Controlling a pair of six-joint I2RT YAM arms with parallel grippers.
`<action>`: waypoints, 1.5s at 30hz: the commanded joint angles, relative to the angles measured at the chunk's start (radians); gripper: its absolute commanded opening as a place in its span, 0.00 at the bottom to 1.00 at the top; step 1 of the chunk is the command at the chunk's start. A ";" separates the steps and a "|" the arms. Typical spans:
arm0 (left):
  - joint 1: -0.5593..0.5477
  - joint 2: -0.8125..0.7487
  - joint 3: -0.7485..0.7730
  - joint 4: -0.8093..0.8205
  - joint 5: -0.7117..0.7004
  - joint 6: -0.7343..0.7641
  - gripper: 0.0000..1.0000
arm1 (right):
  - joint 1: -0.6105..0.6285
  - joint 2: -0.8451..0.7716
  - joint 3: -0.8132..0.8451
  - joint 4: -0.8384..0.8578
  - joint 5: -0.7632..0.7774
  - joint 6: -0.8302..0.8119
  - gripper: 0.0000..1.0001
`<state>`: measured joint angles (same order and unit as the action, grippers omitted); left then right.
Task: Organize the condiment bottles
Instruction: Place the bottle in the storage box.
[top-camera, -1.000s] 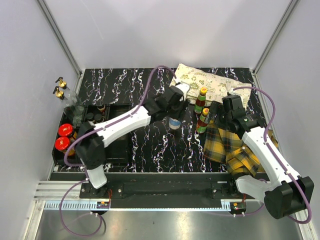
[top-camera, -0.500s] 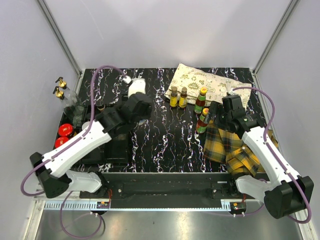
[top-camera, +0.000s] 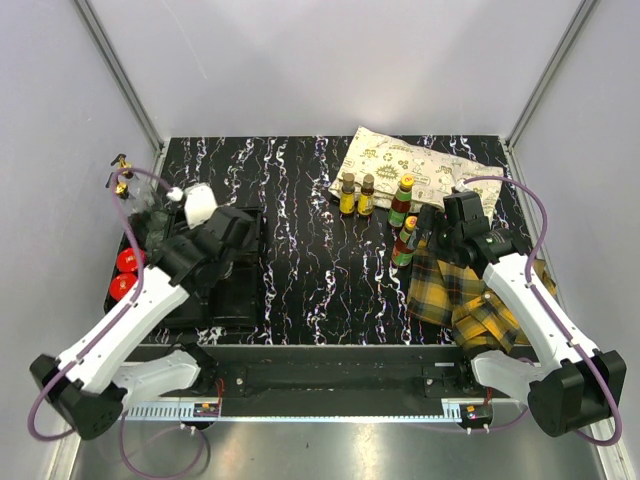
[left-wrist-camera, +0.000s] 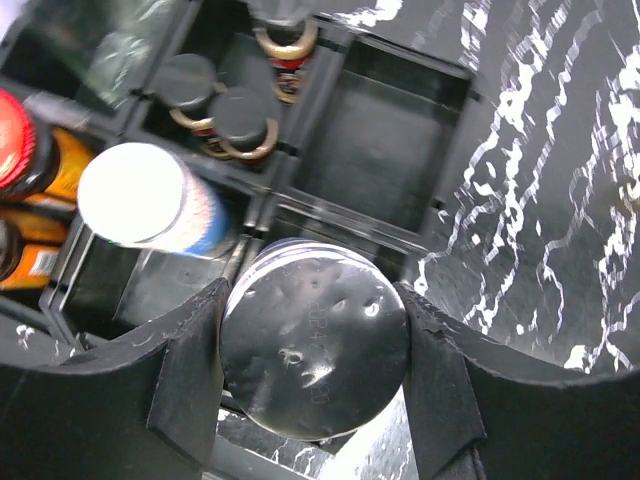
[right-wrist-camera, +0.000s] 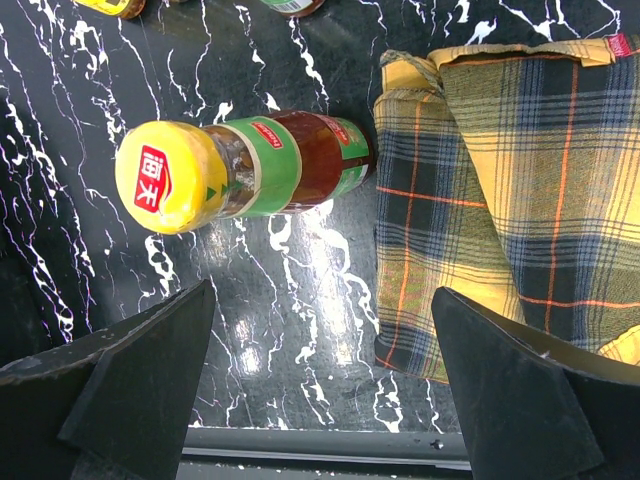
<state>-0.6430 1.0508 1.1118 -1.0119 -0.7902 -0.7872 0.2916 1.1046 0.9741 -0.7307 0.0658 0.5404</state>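
My left gripper (left-wrist-camera: 312, 330) is shut on a silver-lidded shaker (left-wrist-camera: 320, 360), held over the black tray (top-camera: 238, 318) at the table's left. In the tray stand another shaker (left-wrist-camera: 140, 195), tiny dark bottles (left-wrist-camera: 238, 118) and red-lidded jars (top-camera: 128, 260). Gold-capped clear bottles (top-camera: 121, 178) stand at the tray's far corner. Right of centre stand two small yellow bottles (top-camera: 356, 195) and two sauce bottles (top-camera: 403, 200). My right gripper (right-wrist-camera: 325, 370) is open just before the nearer, yellow-capped, green-labelled sauce bottle (right-wrist-camera: 240, 170), with nothing between its fingers.
A yellow plaid cloth (top-camera: 475, 300) lies at the right under my right arm. A printed cream pouch (top-camera: 410, 165) lies at the back right behind the bottles. Grey walls close in the table on three sides.
My left arm has swung from the table's middle to the left with the shaker in its grip, ending over the tray. The right arm has not moved.
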 joint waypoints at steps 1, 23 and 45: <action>0.077 -0.112 -0.046 0.019 -0.055 -0.076 0.04 | -0.008 -0.006 0.000 0.011 -0.011 0.007 1.00; 0.200 -0.267 -0.148 -0.119 -0.152 -0.264 0.00 | -0.006 0.006 -0.003 0.016 -0.021 0.013 1.00; 0.362 -0.227 -0.293 0.045 -0.028 -0.234 0.12 | -0.009 0.009 0.002 0.017 -0.026 0.009 1.00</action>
<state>-0.3115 0.8288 0.8402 -1.1007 -0.8391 -1.0313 0.2916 1.1141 0.9699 -0.7303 0.0578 0.5476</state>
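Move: My left hand already holds the can upright above the box's front right compartment. The free spot in the front middle compartment is about 11 cm to my left, 6 cm back and some 14 cm below. The white-lidded can stands about 13 cm left and 3 cm ahead; the black-capped bottles are 9 cm ahead, 10 cm left. The two red-lidded jars stand some 23 cm left, one level with my hand, the other 5 cm back. From my right hand that spot is roughly 54 cm left, 9 cm back and 10 cm below. Keeping my grip on the can, I swing my left hand about 10 cm left and draw it back some 6 cm, over the divider towards the gap in front of the white-lidded can, turning about 30 degrees counter-clockwise. The leftward travel eases off and I sink towards the compartment, about 5 cm lower in all, mostly at the end, fingers still closed on the can. ##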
